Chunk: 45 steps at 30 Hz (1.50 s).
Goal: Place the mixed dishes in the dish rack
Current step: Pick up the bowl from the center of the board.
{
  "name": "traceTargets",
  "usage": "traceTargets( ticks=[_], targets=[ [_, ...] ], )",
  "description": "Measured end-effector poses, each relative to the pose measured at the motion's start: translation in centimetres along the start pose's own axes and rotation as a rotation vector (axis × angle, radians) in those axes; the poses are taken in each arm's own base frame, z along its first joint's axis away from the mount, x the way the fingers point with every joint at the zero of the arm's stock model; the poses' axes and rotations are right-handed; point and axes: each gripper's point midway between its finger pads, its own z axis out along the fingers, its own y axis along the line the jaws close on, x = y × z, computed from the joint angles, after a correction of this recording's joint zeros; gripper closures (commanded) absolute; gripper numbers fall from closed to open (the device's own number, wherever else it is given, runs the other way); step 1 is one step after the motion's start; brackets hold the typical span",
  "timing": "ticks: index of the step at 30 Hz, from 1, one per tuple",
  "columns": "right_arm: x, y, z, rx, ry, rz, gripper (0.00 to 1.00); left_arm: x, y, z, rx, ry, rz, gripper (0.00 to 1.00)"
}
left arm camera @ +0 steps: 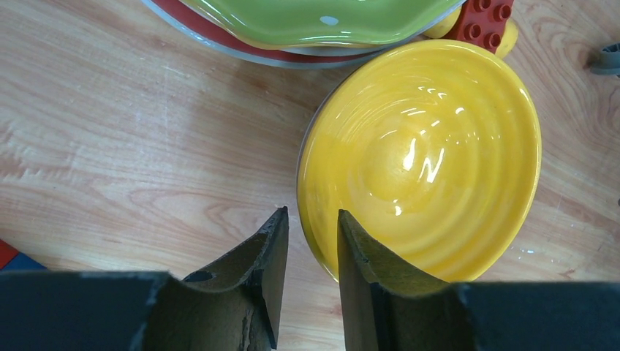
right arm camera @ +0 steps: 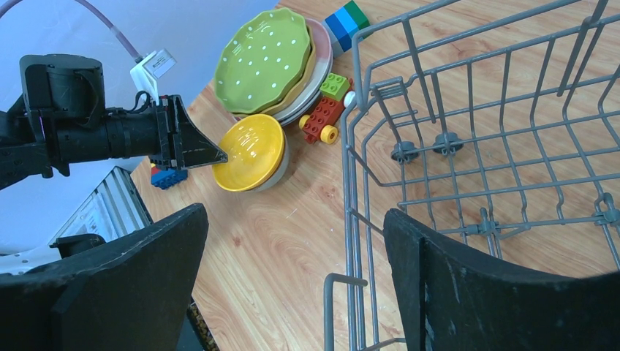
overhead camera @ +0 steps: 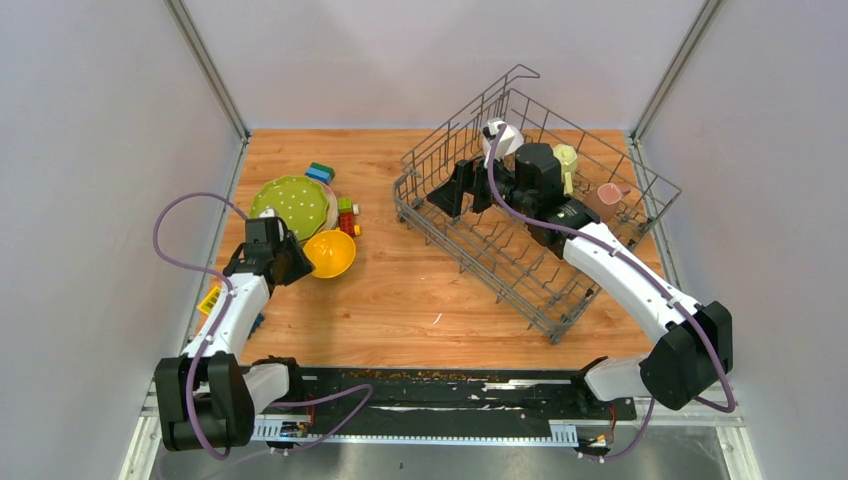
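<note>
A yellow bowl (overhead camera: 330,253) (left arm camera: 424,161) (right arm camera: 252,150) sits nested in a whitish bowl on the wooden table. Behind it is a plate stack topped by the lime-green dotted plate (overhead camera: 291,205) (right arm camera: 267,62). My left gripper (overhead camera: 303,262) (left arm camera: 312,216) is at the bowl's near rim. One finger is outside, the other over the bowl's inside, and a narrow gap still shows. My right gripper (overhead camera: 468,188) (right arm camera: 292,219) hangs wide open and empty over the left end of the grey wire dish rack (overhead camera: 560,320) (right arm camera: 348,219). A pink mug (overhead camera: 607,200) and a pale-green mug (overhead camera: 566,160) stand inside the rack.
Toy blocks lie round the plates: red and green ones (overhead camera: 346,215) (right arm camera: 325,121), a blue-green one (overhead camera: 320,172) (right arm camera: 347,22), and yellow-blue ones (overhead camera: 210,300) under the left arm. Grey walls close in both sides of the table.
</note>
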Motion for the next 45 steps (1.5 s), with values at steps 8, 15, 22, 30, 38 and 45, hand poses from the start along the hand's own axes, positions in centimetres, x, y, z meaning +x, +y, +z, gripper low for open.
traceTargets(
  ticks=[8,15,22,30,38,45],
  targets=[
    [0.0,0.0,0.0,0.000,0.000,0.001,0.09,-0.3,0.0,0.0,-0.007,-0.001,0.004,0.68],
    [0.2,0.2,0.0,-0.010,0.011,0.003,0.09,-0.4,0.0,-0.1,-0.012,0.000,0.008,0.78],
    [0.6,0.2,-0.1,-0.010,0.026,0.010,0.07,-0.4,0.1,0.0,-0.017,0.001,0.009,0.86],
    [1.1,0.2,-0.2,-0.010,0.045,0.024,0.06,-0.8,-0.3,0.0,0.001,-0.012,0.013,1.00],
    [1.4,0.1,-0.3,-0.006,0.058,0.030,0.07,-0.8,-0.9,-0.1,0.034,-0.008,0.017,1.00],
    [1.5,0.3,-0.3,-0.014,0.062,0.035,0.07,-0.8,-1.5,-0.4,0.068,-0.006,0.011,1.00]
  ],
)
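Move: The left gripper, partly open, straddles the near-left rim of the yellow bowl; the bowl's middle lies about 5 cm to its right, 3 cm ahead and some 2 cm lower. The green plate stack stands roughly 14 cm ahead and 5 cm left of this hand, the red toy car about 11 cm ahead and 9 cm right, both about 4 cm below. From the right hand the bowl is some 26 cm left, 4 cm back and 24 cm down. The left fingers close from about a third open to shut, pinching the bowl's near-left rim between them while the hand stays almost in place, easing forward slightly. With the grip made, the hand starts to lift and shifts right, about 1 cm each way. The right gripper, empty and still wide open, drifts some 1.5 cm back and down. ##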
